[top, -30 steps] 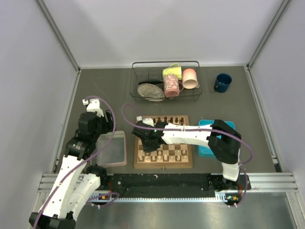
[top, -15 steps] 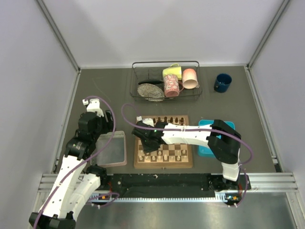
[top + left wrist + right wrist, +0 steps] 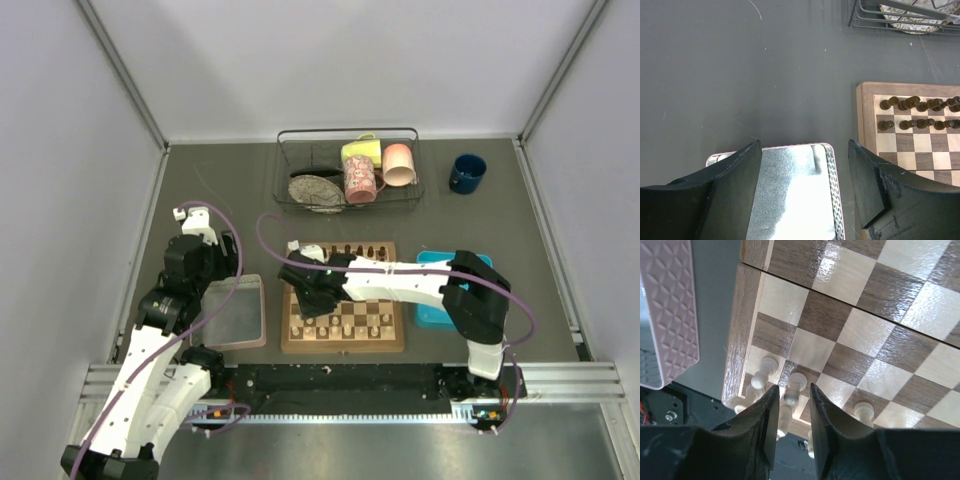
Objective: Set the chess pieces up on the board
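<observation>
The board (image 3: 343, 346) lies in front of the arm bases, with dark chess pieces (image 3: 350, 251) on its far rows and pale ones (image 3: 345, 326) on its near rows. My right gripper (image 3: 306, 299) hangs low over the near left corner of the board (image 3: 880, 310). Its jaws (image 3: 793, 387) stand slightly apart on either side of an upright pale pawn (image 3: 798, 380), with a gap showing on both sides. More pale pawns (image 3: 764, 371) stand beside it. My left gripper (image 3: 805, 145) is open and empty above the clear pinkish tray (image 3: 790, 200), left of the board (image 3: 867, 115).
A wire rack (image 3: 347, 170) at the back holds mugs and a plate. A blue mug (image 3: 467, 172) stands to its right. A blue tray (image 3: 432, 316) lies right of the board, partly under the right arm. The pinkish tray (image 3: 235, 310) lies left of the board.
My right gripper's jaws have parted from the pale pawn, which now stands free on its square. The left arm has not moved.
</observation>
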Controlling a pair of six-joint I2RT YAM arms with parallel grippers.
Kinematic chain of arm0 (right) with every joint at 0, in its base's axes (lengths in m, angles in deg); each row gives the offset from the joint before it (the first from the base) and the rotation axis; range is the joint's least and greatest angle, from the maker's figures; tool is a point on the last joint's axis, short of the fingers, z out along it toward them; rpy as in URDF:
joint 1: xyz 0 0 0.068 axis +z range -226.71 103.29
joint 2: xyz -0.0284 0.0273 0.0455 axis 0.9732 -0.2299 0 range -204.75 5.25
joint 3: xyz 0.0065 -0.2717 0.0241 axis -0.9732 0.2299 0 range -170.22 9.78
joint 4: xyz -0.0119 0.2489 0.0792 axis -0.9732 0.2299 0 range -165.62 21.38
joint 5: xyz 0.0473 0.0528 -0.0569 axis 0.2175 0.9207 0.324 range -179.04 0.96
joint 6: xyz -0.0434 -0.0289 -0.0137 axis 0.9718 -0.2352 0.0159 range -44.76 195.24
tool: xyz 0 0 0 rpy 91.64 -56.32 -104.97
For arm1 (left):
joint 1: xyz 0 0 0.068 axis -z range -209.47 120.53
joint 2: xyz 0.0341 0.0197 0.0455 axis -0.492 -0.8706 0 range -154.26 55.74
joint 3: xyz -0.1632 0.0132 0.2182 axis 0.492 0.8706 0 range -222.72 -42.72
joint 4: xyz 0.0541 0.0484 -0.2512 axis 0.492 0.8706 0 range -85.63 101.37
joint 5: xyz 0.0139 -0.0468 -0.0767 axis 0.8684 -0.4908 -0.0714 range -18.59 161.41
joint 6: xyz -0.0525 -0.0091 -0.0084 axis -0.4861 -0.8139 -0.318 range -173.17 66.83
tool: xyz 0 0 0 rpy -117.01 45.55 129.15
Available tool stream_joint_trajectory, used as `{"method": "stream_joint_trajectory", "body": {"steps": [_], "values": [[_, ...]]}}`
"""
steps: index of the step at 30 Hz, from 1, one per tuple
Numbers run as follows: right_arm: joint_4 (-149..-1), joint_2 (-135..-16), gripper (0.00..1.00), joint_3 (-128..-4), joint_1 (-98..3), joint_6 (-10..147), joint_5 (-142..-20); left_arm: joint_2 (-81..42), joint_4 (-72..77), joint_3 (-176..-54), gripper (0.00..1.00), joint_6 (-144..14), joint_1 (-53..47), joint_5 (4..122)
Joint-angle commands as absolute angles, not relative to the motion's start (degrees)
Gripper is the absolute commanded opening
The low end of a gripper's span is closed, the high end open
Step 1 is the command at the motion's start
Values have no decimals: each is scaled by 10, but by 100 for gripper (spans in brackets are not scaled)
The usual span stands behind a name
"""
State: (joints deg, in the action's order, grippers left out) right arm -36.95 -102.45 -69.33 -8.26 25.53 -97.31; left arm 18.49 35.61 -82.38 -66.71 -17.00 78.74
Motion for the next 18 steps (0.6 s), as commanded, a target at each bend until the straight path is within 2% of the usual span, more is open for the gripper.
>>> {"method": "stream_joint_trajectory", "body": {"steps": [1,9,13,18], "values": [[-369,-944,31,-699,-103,258,-991,192,329,-818,74,-663,-168,788],[-345,-812,34,-642,-182,281,-1026,193,330,-818,74,-663,-168,787],[-303,-719,34,-567,-293,281,-1030,193,329,-818,74,-663,-168,785],[-256,-606,36,-466,-508,313,-1031,193,328,-818,74,-663,-166,784]]}}
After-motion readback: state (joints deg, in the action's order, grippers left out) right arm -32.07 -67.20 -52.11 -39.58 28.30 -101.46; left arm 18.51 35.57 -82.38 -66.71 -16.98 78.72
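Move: Directly beneath the right hand's parted fingers, 1 or 2 cm down, stands the light pawn; the corner pawn is about 3 cm left and level with it, the next light pawn some 6 cm right and also level. The blue bin's middle lies roughly 33 cm right, 6 cm ahead and 4 cm below. From the left hand that bin is about 52 cm right, 4 cm back and 17 cm below. Lifting clear of the light pawn with its fingers already about a third open, the right hand rises some 10 cm, then swings ever faster to its right towards the blue bin, about 20 cm in all and 11 cm forward. It crosses above the board, the wrist turning some 30 degrees clockwise; the gap between the empty fingers hardly changes. ##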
